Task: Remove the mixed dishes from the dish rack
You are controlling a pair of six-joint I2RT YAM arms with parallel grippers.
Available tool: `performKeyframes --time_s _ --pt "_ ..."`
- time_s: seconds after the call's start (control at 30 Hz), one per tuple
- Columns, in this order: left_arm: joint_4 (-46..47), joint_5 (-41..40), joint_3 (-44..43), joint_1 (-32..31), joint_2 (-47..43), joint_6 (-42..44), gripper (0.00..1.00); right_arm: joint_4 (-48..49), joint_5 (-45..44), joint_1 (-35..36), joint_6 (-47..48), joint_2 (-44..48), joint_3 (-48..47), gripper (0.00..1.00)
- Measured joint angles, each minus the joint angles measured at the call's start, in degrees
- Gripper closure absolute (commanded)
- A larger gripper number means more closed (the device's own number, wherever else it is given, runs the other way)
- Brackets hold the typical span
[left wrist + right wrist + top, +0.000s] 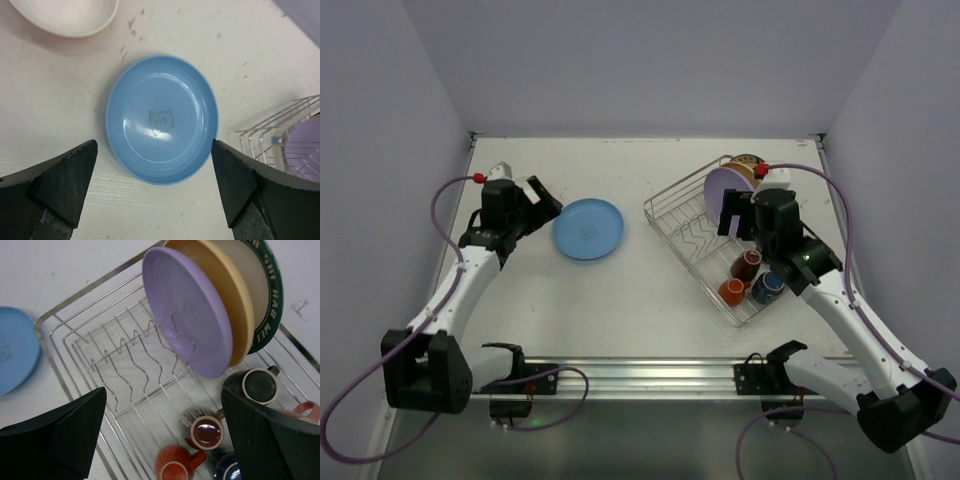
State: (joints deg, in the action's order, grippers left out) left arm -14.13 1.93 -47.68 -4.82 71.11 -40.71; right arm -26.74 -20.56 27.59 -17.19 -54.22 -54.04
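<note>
A blue plate [588,228] [161,119] lies flat on the table. My left gripper [545,200] [154,150] is open just to its left, touching nothing. The dish rack [692,240] [100,335] stands at the right. In its far end a lavender plate [190,315], a tan plate [225,290] and a white plate with a dark rim [265,295] stand on edge. At its near end sit a black mug [260,385], a brown mug [205,432], an orange mug [175,467] and a blue mug [227,470]. My right gripper [738,215] [164,390] hangs open above the rack, empty.
A cream-white round dish [65,15] lies on the table beyond the blue plate, only partly seen. Grey walls close the table on three sides. The rack's corner [280,125] shows at the right of the left wrist view.
</note>
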Motion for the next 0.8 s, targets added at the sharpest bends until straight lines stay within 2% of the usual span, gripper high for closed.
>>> performKeyframes --time_s 0.1,0.23,0.3,0.33,0.43,0.5,0.8 --pt "-4.24 -1.73 -3.74 0.0 -7.06 2.89 0.0 -0.7 -1.05 -1.92 2.43 -4.42 -4.44 0.28" --pt "-9.27 -2.54 -9.07 0.0 -15.17 8.57 0.0 -1.14 -1.14 -4.83 6.82 -8.92 -8.94 0.52" --pt "-11.52 -1.51 -10.45 0.0 -18.27 11.96 0.0 -1.29 -1.79 -6.05 9.49 -11.5 -11.15 0.53" --pt "-12.63 -1.01 -10.67 -0.02 -19.5 13.42 0.0 -1.4 -2.58 -6.43 10.99 -13.03 -12.55 0.58" --pt "-15.34 -0.76 -10.14 -1.09 -22.62 16.31 0.0 -1.36 -4.55 -7.1 15.74 -18.18 -16.55 0.61" --pt "-15.65 -0.87 -8.57 -2.21 -24.48 17.44 0.0 -1.18 -5.55 -7.1 18.38 -21.24 -18.29 0.68" --pt "-16.26 -5.16 0.33 -5.33 -25.64 19.89 0.0 -1.53 -7.54 -7.1 27.45 -30.21 -20.13 0.7"
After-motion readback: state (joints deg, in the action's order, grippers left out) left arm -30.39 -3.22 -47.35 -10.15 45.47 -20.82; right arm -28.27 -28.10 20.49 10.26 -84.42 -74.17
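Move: The purple plate stands on edge in the dish rack about 7 cm ahead of the right hand, some 2 cm to its right and 11 cm lower. Behind it lean the yellow plate, 2 cm farther out and 3 cm more to the right, and the green-rimmed plate, 4 cm farther out and 7 cm more to the right. The black mug is level with the hand, 13 cm to the right and 16 cm down. For the left hand, the purple plate lies roughly 45 cm to the right, 1 cm ahead and 1 cm down. The purple plate's upper rim is what the right hand reaches for: forward about 11 cm and some 4 cm right, rising slightly before dipping, rolling about 30 degrees left side down while its fingers narrow to a third open around the rim. The empty left hand springs up some 14 cm, draws back 8 cm away from the blue plate, then sinks halfway, fingers wide. ##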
